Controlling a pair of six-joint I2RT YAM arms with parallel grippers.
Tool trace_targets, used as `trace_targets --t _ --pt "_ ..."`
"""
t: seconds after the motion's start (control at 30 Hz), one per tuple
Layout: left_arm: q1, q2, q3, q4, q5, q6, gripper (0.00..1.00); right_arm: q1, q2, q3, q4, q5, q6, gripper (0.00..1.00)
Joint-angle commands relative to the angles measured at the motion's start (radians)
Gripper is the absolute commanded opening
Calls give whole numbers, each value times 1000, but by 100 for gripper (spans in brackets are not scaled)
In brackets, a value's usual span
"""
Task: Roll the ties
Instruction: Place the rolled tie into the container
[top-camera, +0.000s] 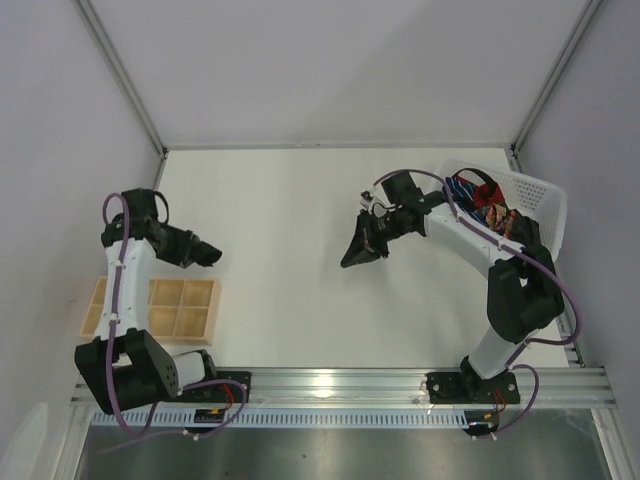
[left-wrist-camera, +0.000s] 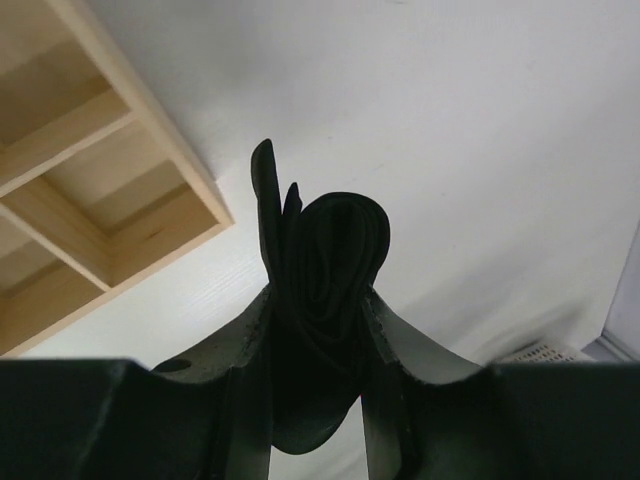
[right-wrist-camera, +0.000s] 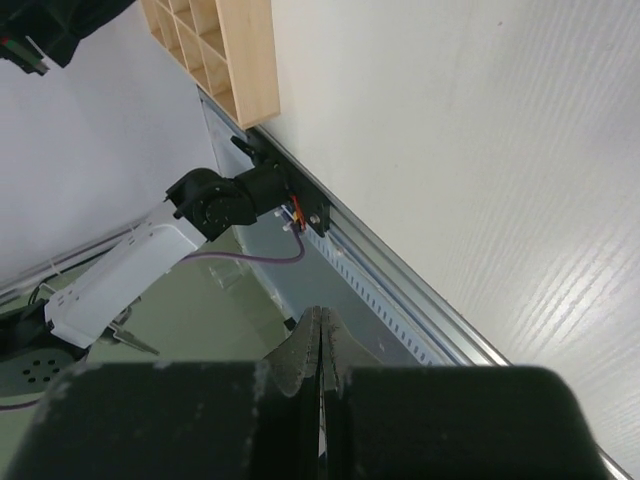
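Note:
A rolled black tie (left-wrist-camera: 335, 250) sits between the fingers of my left gripper (left-wrist-camera: 318, 295), which is shut on it; a loose end sticks up beside the roll. In the top view the left gripper (top-camera: 210, 256) hangs just beyond the far right corner of the wooden compartment tray (top-camera: 180, 305). Several other ties (top-camera: 487, 207), red, blue-white striped and brown patterned, lie bunched in the white lattice basket (top-camera: 548, 200) at the right. My right gripper (top-camera: 355, 255) is shut and empty over the middle of the table, its fingers (right-wrist-camera: 312, 335) pressed together.
The wooden tray (left-wrist-camera: 110, 230) has square compartments and lies at the left near edge. The metal rail (top-camera: 330, 380) runs along the near edge with both arm bases on it. Grey walls enclose the table on the left, back and right.

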Motion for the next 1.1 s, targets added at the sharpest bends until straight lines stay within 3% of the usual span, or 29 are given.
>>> trace_targets --t 0.0,0.2,0.6,1.07 --pt "32 -34 -83 -40 -42 -46 1 26 -29 31 2 -47 -1 0" --pt "60 -30 -174 25 -51 -38 0 28 -12 68 -43 -33 -26 0" --pt "100 -43 -222 -47 -183 -67 0 28 -1 94 -64 -17 -41 0" --pt "113 -37 -298 -78 -237 -166 0 27 5 91 -72 -13 -45 0"
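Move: The rolled tie, held in the left hand, is bound for the wooden container's compartment in the far right corner, about 9 cm back, 3 cm to the left and some 13 cm below that hand. The compartment nearer the base lies about 17 cm back and 3 cm left; the next one leftward is 9 cm back and 11 cm left, both equally low. From the empty right hand the target compartment is about 35 cm left, 5 cm back and 14 cm lower. The rolled tie, still pinched in the left fingers, is lowered about 9 cm and carried back some 8 cm, with a slight shift left, towards the container's far right compartment. The hand starts quickly, eases, then keeps sinking, while its wrist tips about 20 degrees to point more nearly straight down and turns some 15 degrees counter-clockwise. The fingers stay shut on the tie. ##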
